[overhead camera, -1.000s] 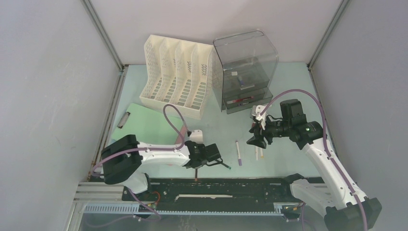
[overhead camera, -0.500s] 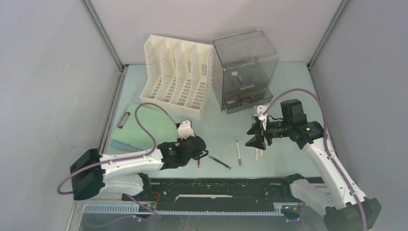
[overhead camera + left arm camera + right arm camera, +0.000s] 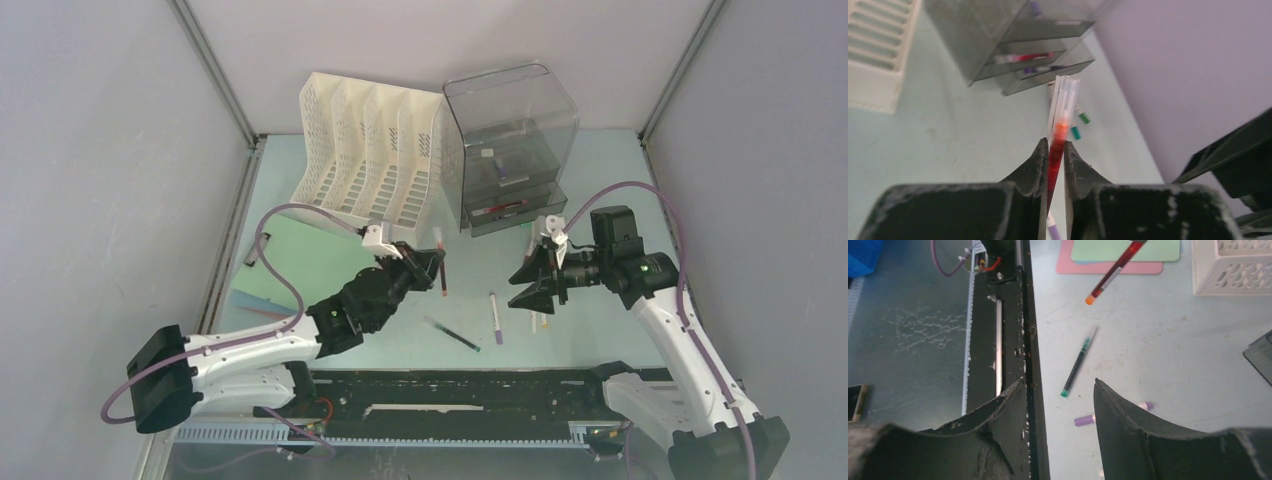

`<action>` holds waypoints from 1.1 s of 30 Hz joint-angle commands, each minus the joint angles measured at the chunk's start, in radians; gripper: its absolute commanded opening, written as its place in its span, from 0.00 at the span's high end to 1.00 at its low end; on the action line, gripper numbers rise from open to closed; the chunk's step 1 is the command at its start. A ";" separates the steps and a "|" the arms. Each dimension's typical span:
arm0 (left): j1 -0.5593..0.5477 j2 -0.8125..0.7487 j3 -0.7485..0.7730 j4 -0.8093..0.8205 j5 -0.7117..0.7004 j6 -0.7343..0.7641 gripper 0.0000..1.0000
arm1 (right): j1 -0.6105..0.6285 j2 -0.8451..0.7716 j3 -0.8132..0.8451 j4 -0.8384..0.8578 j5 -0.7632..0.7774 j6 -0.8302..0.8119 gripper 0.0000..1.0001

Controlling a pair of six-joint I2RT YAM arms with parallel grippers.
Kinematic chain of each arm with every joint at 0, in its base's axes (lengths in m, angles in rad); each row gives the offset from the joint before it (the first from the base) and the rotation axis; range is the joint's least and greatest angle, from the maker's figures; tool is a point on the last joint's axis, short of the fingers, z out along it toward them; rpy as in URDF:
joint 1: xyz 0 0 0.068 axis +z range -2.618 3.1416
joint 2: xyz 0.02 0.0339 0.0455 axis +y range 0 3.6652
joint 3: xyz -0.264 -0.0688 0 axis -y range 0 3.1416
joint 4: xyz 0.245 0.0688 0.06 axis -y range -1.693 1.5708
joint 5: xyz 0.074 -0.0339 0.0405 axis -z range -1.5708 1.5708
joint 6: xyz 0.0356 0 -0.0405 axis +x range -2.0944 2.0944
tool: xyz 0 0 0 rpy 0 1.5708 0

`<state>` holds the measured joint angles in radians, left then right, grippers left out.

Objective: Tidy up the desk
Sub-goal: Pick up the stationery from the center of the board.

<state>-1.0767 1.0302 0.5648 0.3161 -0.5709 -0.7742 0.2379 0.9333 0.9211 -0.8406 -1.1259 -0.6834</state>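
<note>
The desk (image 3: 600, 170) is a pale mint tabletop. My left gripper (image 3: 425, 262) hangs above its middle, shut on a red pen (image 3: 438, 264). In the left wrist view the jaws (image 3: 1053, 147) pinch the red pen (image 3: 1058, 135) by its barrel, and its clear end points toward the smoky drawer unit (image 3: 1013, 40). My right gripper (image 3: 527, 283) hovers to the right, open and holding nothing; in its own view (image 3: 1058, 382) the jaws frame a green-tipped dark pen (image 3: 1077, 362) and a purple pen (image 3: 1085, 419) lying on the desk.
A white file rack (image 3: 365, 155) and the smoky drawer unit (image 3: 510, 130) stand at the back. A green clipboard (image 3: 310, 255) lies left over pink sheets. Loose on the desk are a dark pen (image 3: 456, 336), a purple pen (image 3: 496, 317) and a white pen (image 3: 536, 320). A black rail (image 3: 450, 390) runs along the front.
My left arm has stretched from the front edge up and forward over the desk, carrying the red pen toward the drawer unit. My right gripper has barely shifted.
</note>
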 commanded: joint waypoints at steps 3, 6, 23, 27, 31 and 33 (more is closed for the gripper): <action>0.016 0.076 0.020 0.391 0.157 0.144 1.00 | -0.027 -0.019 0.013 0.029 -0.138 0.080 0.41; 0.018 0.108 0.033 0.464 0.209 0.157 1.00 | -0.028 -0.022 0.014 0.030 -0.172 0.088 0.41; 0.020 0.259 0.054 0.817 0.443 0.184 1.00 | -0.032 -0.036 -0.044 0.310 -0.077 0.459 0.40; 0.020 0.291 0.068 0.845 0.465 0.161 1.00 | -0.032 -0.036 -0.051 0.326 -0.074 0.483 0.39; 0.020 0.319 0.080 0.874 0.489 0.138 1.00 | -0.032 -0.035 -0.054 0.334 -0.065 0.492 0.39; 0.020 0.330 0.086 0.883 0.499 0.127 1.00 | -0.032 -0.033 -0.053 0.337 -0.056 0.496 0.39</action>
<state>-1.0634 1.3418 0.6086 1.1152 -0.1143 -0.6216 0.2096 0.9115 0.8719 -0.5476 -1.1984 -0.2314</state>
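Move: The left hand holds the red marker about 21 cm above the board; the right gripper, open and at much the same height, is some 16 cm to its right and 6 cm back. From the right hand, the red marker is about 16 cm left, 6 cm ahead. On the board, the purple marker lies about 3 cm ahead of the right hand, straight left-right, and the green marker some 10 cm left, 1 cm back. Left hand carries the red marker right and up, about 9 cm each, turning clockwise, towards the right gripper. ##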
